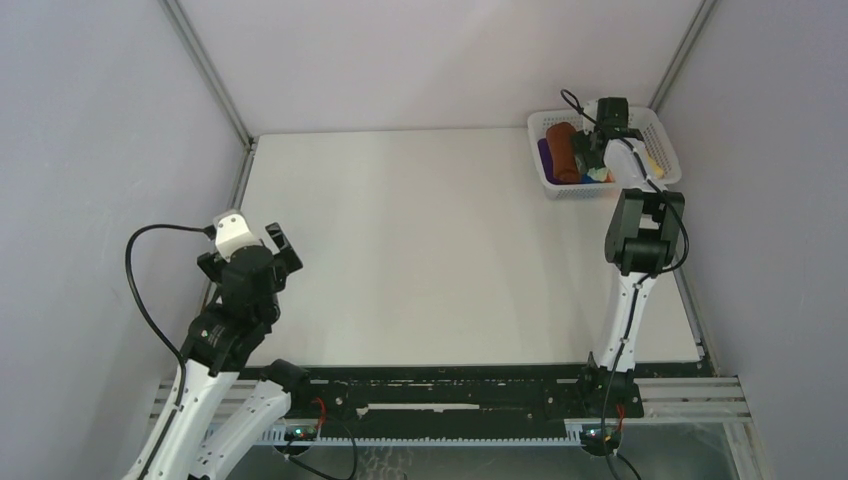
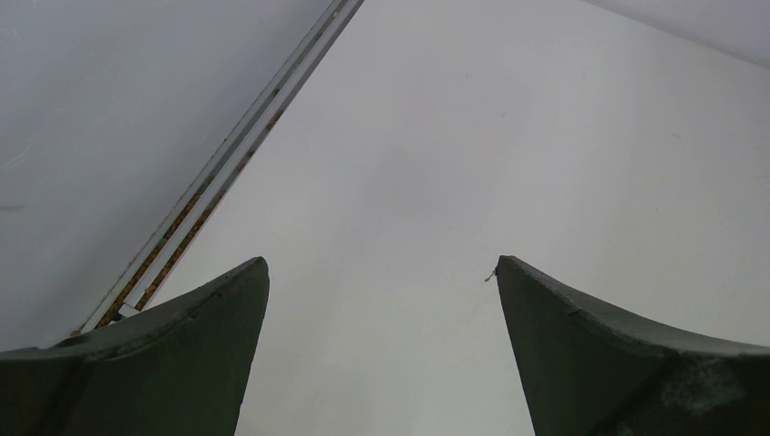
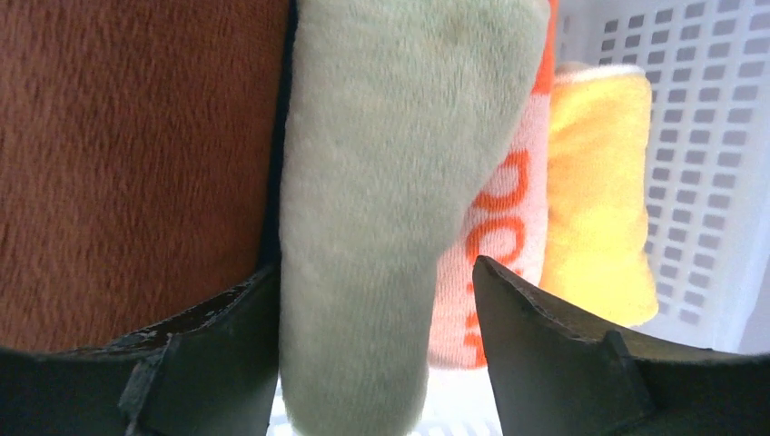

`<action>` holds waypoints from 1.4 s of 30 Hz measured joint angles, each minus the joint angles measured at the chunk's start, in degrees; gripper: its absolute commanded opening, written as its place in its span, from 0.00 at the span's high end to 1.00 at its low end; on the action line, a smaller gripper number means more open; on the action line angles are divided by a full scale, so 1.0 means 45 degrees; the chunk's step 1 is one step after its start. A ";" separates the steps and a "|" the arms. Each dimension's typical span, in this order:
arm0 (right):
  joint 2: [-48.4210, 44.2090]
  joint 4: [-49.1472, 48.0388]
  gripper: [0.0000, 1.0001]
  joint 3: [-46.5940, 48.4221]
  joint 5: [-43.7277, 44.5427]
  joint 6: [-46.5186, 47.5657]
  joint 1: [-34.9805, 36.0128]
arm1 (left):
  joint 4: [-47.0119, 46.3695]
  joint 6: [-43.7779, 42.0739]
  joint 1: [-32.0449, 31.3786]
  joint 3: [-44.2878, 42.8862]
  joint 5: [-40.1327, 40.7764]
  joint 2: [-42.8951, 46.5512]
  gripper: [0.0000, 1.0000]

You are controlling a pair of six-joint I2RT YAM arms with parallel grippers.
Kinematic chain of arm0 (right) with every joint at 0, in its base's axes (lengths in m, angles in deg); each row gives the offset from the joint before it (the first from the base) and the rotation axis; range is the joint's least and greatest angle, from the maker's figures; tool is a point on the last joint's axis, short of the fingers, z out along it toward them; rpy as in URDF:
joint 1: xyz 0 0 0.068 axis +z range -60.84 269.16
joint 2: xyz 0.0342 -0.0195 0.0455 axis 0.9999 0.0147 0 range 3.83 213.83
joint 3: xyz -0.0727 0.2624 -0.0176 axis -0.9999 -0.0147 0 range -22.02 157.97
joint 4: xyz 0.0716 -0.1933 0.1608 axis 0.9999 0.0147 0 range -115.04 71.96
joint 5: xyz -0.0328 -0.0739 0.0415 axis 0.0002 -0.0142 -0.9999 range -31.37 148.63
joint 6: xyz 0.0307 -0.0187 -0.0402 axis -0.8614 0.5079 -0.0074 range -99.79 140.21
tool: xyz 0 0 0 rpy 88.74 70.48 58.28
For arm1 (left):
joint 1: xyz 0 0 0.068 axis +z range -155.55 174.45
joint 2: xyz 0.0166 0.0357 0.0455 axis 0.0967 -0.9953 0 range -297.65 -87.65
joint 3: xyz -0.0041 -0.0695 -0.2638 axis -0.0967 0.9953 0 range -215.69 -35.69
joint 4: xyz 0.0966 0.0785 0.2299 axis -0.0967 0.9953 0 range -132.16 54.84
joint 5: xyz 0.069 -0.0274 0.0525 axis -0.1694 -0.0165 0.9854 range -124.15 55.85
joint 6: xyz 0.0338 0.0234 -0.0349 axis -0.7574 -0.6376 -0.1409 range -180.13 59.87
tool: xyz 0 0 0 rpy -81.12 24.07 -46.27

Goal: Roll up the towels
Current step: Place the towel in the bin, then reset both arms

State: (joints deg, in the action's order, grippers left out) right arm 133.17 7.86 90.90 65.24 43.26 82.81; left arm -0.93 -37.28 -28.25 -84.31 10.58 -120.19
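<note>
In a white basket (image 1: 664, 130) at the far right corner, my right gripper (image 1: 590, 152) reaches down among the towels. In the right wrist view a rolled towel (image 3: 390, 182), its pale cream-green side showing, lies between the jaws of my right gripper (image 3: 372, 272). The left finger rests against it and the right finger stands apart from it, so the gripper is open. The rust-brown towel (image 3: 136, 163) (image 1: 563, 150) lies rolled just left of it. My left gripper (image 1: 283, 245) (image 2: 381, 263) hangs wide open over the near-left of the white table, holding nothing.
An orange-lettered roll (image 3: 504, 227) and a bright yellow roll (image 3: 599, 200) lie to the right, against the perforated basket wall (image 3: 690, 136). A purple roll (image 1: 546, 155) sits at the basket's left end. A metal rail (image 2: 227, 154) runs along the table's left edge.
</note>
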 measured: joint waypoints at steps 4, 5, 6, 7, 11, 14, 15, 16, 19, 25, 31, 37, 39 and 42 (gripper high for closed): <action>-0.0845 0.0180 0.24 -0.0831 -0.0092 -0.0083 0.0015 | 0.0000 0.0000 0.0000 0.0029 -0.0039 0.0136 0.00; -0.1059 0.0228 0.23 -0.1020 -0.0126 -0.0131 0.0015 | 0.0000 0.0000 0.0000 0.0029 -0.0063 0.0199 0.00; -0.1316 0.0272 0.23 -0.1239 -0.0170 -0.0214 0.0015 | 0.0000 0.0000 0.0000 0.0029 -0.0078 0.0272 0.00; -0.1613 0.0301 0.23 -0.1515 -0.0209 -0.0306 0.0019 | 0.0000 0.0000 0.0000 0.0029 -0.0083 0.0335 0.00; -0.2895 0.0204 0.20 -0.2662 -0.0204 -0.0767 0.0024 | -0.0005 0.0000 -0.0010 0.0029 -0.0165 0.0651 0.00; -0.4371 -0.0015 0.18 -0.4158 -0.0063 -0.1472 0.0024 | 0.0000 0.0005 -0.0015 0.0044 -0.0418 0.0908 0.00; -0.5013 -0.0058 0.16 -0.4741 -0.0029 -0.1812 0.0024 | -0.0005 0.0005 -0.0015 0.0044 -0.0544 0.1020 0.00; -0.5591 -0.0146 0.15 -0.5246 -0.0039 -0.2147 0.0024 | -0.0005 0.0005 -0.0015 0.0044 -0.0680 0.1122 0.00; -0.7830 -0.0505 0.12 -0.7096 -0.0146 -0.3429 0.0024 | 0.0000 0.0024 -0.0015 0.0044 -0.1326 0.1564 0.00; -1.3619 -0.0578 0.00 -1.0321 -0.0452 -0.6217 0.0024 | 0.0219 0.0257 -0.0015 0.0005 -0.2453 0.2608 0.00; -1.9652 -0.0364 0.00 -1.2570 -0.0942 -0.8199 0.0024 | 0.0835 0.0617 -0.0015 0.0010 -0.2827 0.4109 0.00; -2.3673 -0.0199 0.00 -1.4022 -0.1472 -0.8854 0.0024 | 0.1486 0.1166 -0.0015 0.0466 -0.2827 0.5382 0.00; -2.4271 -0.0199 0.00 -1.4547 -0.1690 -0.8952 0.0044 | 0.1583 0.1365 -0.0015 0.0831 -0.2778 0.5654 0.00; -2.4640 -0.0034 0.00 -1.5431 -0.1885 -0.9073 0.0253 | 0.1681 0.1583 -0.0015 0.1457 -0.2793 0.5965 0.00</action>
State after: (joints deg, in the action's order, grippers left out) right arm 22.29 7.71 21.46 56.76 2.43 83.95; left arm 6.63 -30.16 -28.31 -77.75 -1.98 -93.35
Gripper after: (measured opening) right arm 0.997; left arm 0.998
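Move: The released green towel roll lies in the bin just under the right hand, its middle about 4 cm ahead and 3 cm below. At about the same height, the brown roll's middle sits some 4 cm ahead and 7 cm to the left. The orange-and-white roll is roughly 3 cm ahead and 6 cm to the right. From the left hand, the green roll is about 38 cm ahead, 70 cm to the right and 19 cm lower. Bring the right gripper back and up out of the bin, away from the green roll: some 35 cm back in all, drifting left, rising over 20 cm before sinking slightly at the end. Keep opening the fingers to full width and swing them up about 45 degrees. Meanwhile draw the empty left gripper back about 6 cm, lifting then lowering it, fingers still wide open. ##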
